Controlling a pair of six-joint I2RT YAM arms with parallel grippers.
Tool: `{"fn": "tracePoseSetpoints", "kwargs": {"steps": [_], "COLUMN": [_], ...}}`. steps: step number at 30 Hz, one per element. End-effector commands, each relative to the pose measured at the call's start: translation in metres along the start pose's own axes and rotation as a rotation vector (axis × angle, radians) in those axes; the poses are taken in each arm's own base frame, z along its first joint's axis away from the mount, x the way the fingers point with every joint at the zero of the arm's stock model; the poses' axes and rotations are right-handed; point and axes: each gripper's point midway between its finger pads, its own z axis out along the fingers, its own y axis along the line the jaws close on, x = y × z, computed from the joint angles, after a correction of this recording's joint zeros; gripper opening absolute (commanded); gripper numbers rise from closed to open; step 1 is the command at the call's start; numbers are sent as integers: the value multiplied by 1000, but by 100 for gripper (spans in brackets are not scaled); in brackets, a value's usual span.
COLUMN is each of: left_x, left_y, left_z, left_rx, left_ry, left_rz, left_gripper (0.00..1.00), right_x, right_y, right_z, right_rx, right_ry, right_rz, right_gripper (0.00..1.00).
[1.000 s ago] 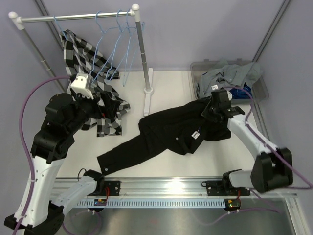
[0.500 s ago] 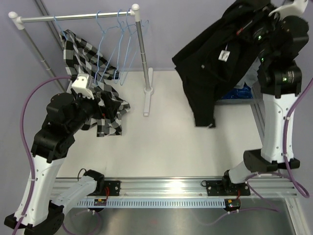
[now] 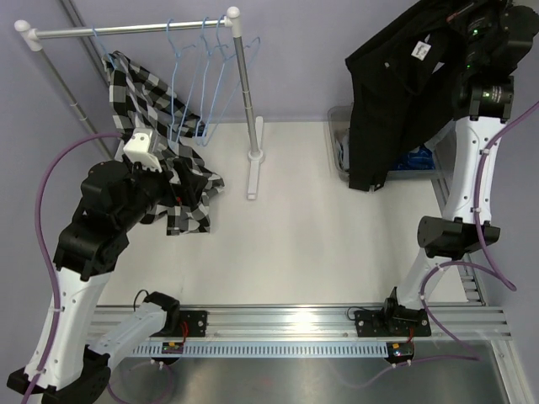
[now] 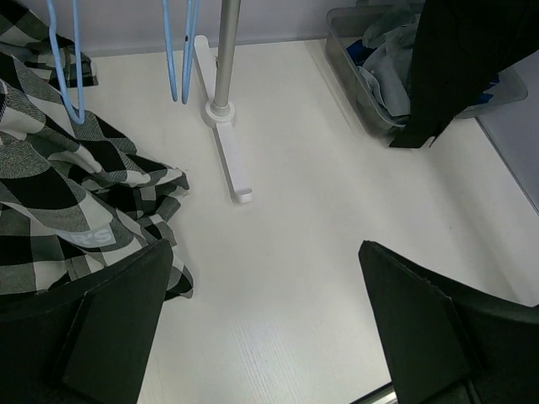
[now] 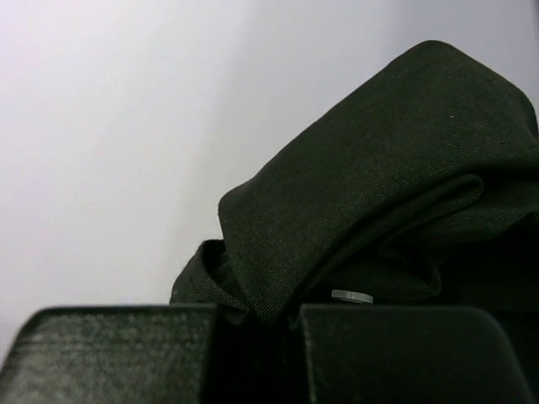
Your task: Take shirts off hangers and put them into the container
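Observation:
My right gripper is raised high at the upper right and shut on a fold of the black shirt. That shirt hangs down in front of the clear container, its lower end near the tub's front edge. Inside the container lie a grey shirt and some blue fabric. The black-and-white check shirt hangs from a light-blue hanger and spills onto the table. My left gripper is open above bare table, just right of the check shirt.
Several bare light-blue hangers hang on the silver rail. The rail's post and white foot stand mid-table. The arms' aluminium mounting rail runs along the near edge.
The right arm lifted the black shirt off the table, high up, then carried it rightward over the container. The left arm and the check shirt stayed still.

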Motion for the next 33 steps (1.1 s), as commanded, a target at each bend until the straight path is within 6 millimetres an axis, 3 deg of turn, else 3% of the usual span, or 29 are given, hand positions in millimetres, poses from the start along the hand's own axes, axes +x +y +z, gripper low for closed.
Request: {"fn": "tracePoseSetpoints", "kwargs": {"steps": [1, 2, 4, 6, 7, 8, 9, 10, 12, 13, 15, 16, 23, 25, 26, 27, 32, 33], "left_x": [-2, -2, -1, 0, 1, 2, 3, 2, 2, 2, 2, 5, 9, 12, 13, 13, 14, 14], "left_y": [-2, -3, -3, -5, -5, -5, -5, -5, -6, -6, -6, -5, -4, -4, -3, -3, -1, 0], "left_z": [1, 1, 3, 5, 6, 8, 9, 9, 9, 9, 9, 10, 9, 11, 11, 11, 10, 10], "left_rx": [15, 16, 19, 25, 25, 28, 29, 29, 29, 29, 29, 29, 26, 25, 23, 23, 9, 5], "left_ry": [-12, -10, -3, 5, 10, 16, 19, 20, 19, 19, 19, 27, 31, 40, 41, 43, 41, 41], "left_rz": [-10, -12, -18, -26, -28, -30, -31, -31, -32, -34, -35, -36, -40, -45, -47, -47, -50, -50], "left_gripper": [99, 99, 99, 99, 99, 99, 99, 99, 99, 99, 99, 99, 99, 99, 99, 99, 99, 99], "right_x": [-49, -47, -20, -5, 29, 45, 46, 79, 107, 136, 169, 196, 307, 334, 361, 363, 405, 415], "right_y": [-6, -21, -43, -47, -67, -78, -79, -102, -119, -136, -151, -165, -209, -222, -233, -233, -255, -258], "right_z": [5, 7, 13, 9, 9, 7, 1, -3, -9, -16, -24, -35, -80, -83, -98, -96, -130, -130], "right_rx": [-46, -20, 16, 10, 47, 65, 68, 109, 140, 174, 193, 227, 415, 473, 537, 550, 714, 730], "right_ry": [-168, -159, -79, -30, 40, 68, 61, 110, 165, 228, 295, 351, 649, 720, 799, 811, 939, 961], "right_rz": [6, -5, -5, -14, -4, 1, 4, 11, 15, 27, 56, 80, 201, 203, 226, 241, 284, 276], "right_gripper": [0, 0, 0, 0, 0, 0, 0, 0, 0, 0, 0, 0, 0, 0, 0, 0, 1, 6]}}
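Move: The right hand, high in the air, already holds the dark shirt in shut fingers. The container's middle lies about 56 cm below it, roughly 5 cm ahead and 3 cm to the left. In the container, the grey shirt is about 7 cm ahead and 3 cm left, with the blue shirt showing about 1 cm back and 4 cm right, both some 56 cm below. From the left hand, the container is about 32 cm ahead, 62 cm to the right and 32 cm below. Down in one fast sweep of nearly 50 cm, after a short swing about 6 cm to the right, the right hand brings the dark shirt into the container's right half, going some 8 cm forward as well and drifting a little back left near the end. The wrist tips the fingers down about 60 degrees, and they keep their pinch. The open, empty left hand sinks a couple of centimetres. ##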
